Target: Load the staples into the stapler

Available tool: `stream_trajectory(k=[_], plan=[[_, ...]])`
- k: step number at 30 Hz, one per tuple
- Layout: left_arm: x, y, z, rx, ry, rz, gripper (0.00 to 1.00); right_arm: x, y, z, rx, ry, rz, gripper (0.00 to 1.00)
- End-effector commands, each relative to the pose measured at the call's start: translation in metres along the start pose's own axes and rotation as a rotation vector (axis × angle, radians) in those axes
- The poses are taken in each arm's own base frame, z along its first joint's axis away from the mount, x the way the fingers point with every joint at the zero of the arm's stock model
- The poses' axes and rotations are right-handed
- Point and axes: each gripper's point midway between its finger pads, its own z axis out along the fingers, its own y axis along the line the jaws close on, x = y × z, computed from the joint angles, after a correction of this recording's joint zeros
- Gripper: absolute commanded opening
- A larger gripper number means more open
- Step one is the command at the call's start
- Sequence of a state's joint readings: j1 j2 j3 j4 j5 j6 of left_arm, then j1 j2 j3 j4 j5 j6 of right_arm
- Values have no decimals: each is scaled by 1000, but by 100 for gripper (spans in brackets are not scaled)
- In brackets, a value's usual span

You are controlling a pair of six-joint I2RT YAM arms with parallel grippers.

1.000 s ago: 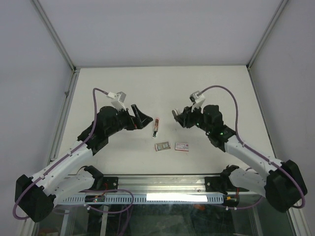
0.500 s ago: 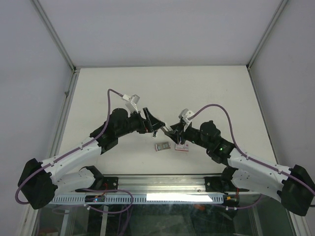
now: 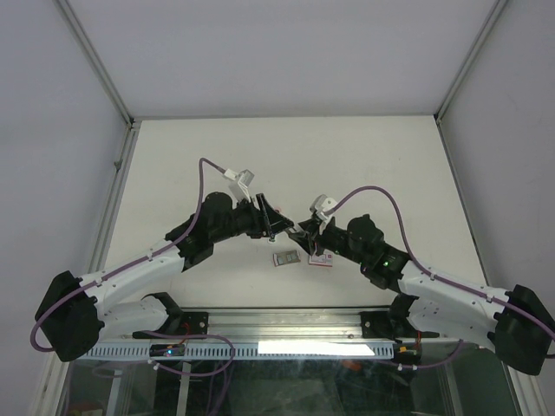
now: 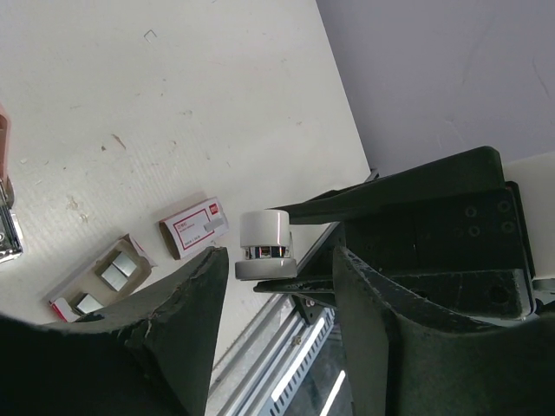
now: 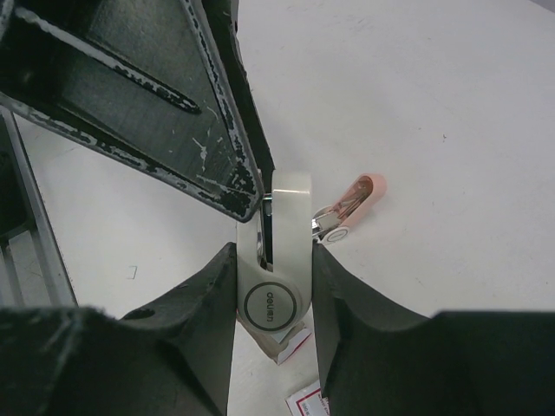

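My right gripper (image 5: 273,260) is shut on a small white stapler (image 5: 276,299) marked "deli" and holds it above the table. My left gripper (image 4: 279,260) is open, and the stapler's white end (image 4: 264,245) sits just ahead of its gap. One left finger (image 5: 217,130) reaches the stapler's far end. The two grippers meet near the table's middle, left (image 3: 273,224) and right (image 3: 305,236). The staples lie below: a white box with a red label (image 3: 321,259) (image 4: 195,227) and its grey tray of silvery strips (image 3: 286,257) (image 4: 104,277).
A small pink oblong piece with a metal end (image 5: 351,201) lies on the table just beyond the stapler; it also shows at the left edge of the left wrist view (image 4: 5,208). The table's metal front rail (image 3: 286,325) runs close in front of the boxes.
Both arms have swung inward. The left gripper moved right and the right gripper moved left and nearer, so they now meet above the boxes. The boxes have not moved.
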State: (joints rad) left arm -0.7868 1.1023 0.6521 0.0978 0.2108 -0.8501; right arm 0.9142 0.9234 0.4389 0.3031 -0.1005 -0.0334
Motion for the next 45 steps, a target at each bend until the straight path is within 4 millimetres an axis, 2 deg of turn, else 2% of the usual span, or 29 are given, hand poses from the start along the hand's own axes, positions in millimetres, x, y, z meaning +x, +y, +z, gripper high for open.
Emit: stream_trajectory(k=[1,6,11,15,20,31,37,40,42,43,45], plan=[[-9,-18,1,59,-32,13,51,-43,1,4,2,-130,-38,7],[-8,-18,2,61,-21,11,36,-42,1,3,12,-123,-45,7],[-4,-16,2,60,-13,5,30,-41,-3,3,30,-120,-44,7],[-1,-16,2,63,1,1,30,-40,-3,4,31,-114,-45,7],[2,-16,6,71,23,-1,35,-38,-1,6,23,-106,-45,7],[7,-15,7,80,44,-5,41,-36,-3,5,36,-101,-46,6],[11,-13,6,83,55,-12,32,-35,-6,6,50,-97,-45,6],[12,-13,6,83,57,-11,25,-33,-8,7,59,-91,-40,6],[11,-13,6,84,51,-5,15,-33,-9,7,66,-89,-32,11],[10,-12,6,81,46,1,9,-32,-9,7,70,-85,-25,18],[6,-12,6,75,22,21,0,-31,-9,6,72,-80,-11,38]])
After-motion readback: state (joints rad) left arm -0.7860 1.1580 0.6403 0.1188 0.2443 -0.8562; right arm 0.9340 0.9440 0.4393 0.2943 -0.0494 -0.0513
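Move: The white stapler, already held in the right fingers, lies between the left hand's open fingertips, about 2 cm to its right and 1 cm below. From the left hand, the staple tray lies about 17 cm below, level ahead and straight under; the red-and-white box is 10 cm right and level, and the pink stapler 10 cm ahead and 4 cm left, both equally low. From the right hand, the white stapler is about 1 cm left. Left fingers narrow, ease slightly while sinking about 2 cm, then pinch the white stapler the right hand holds. ##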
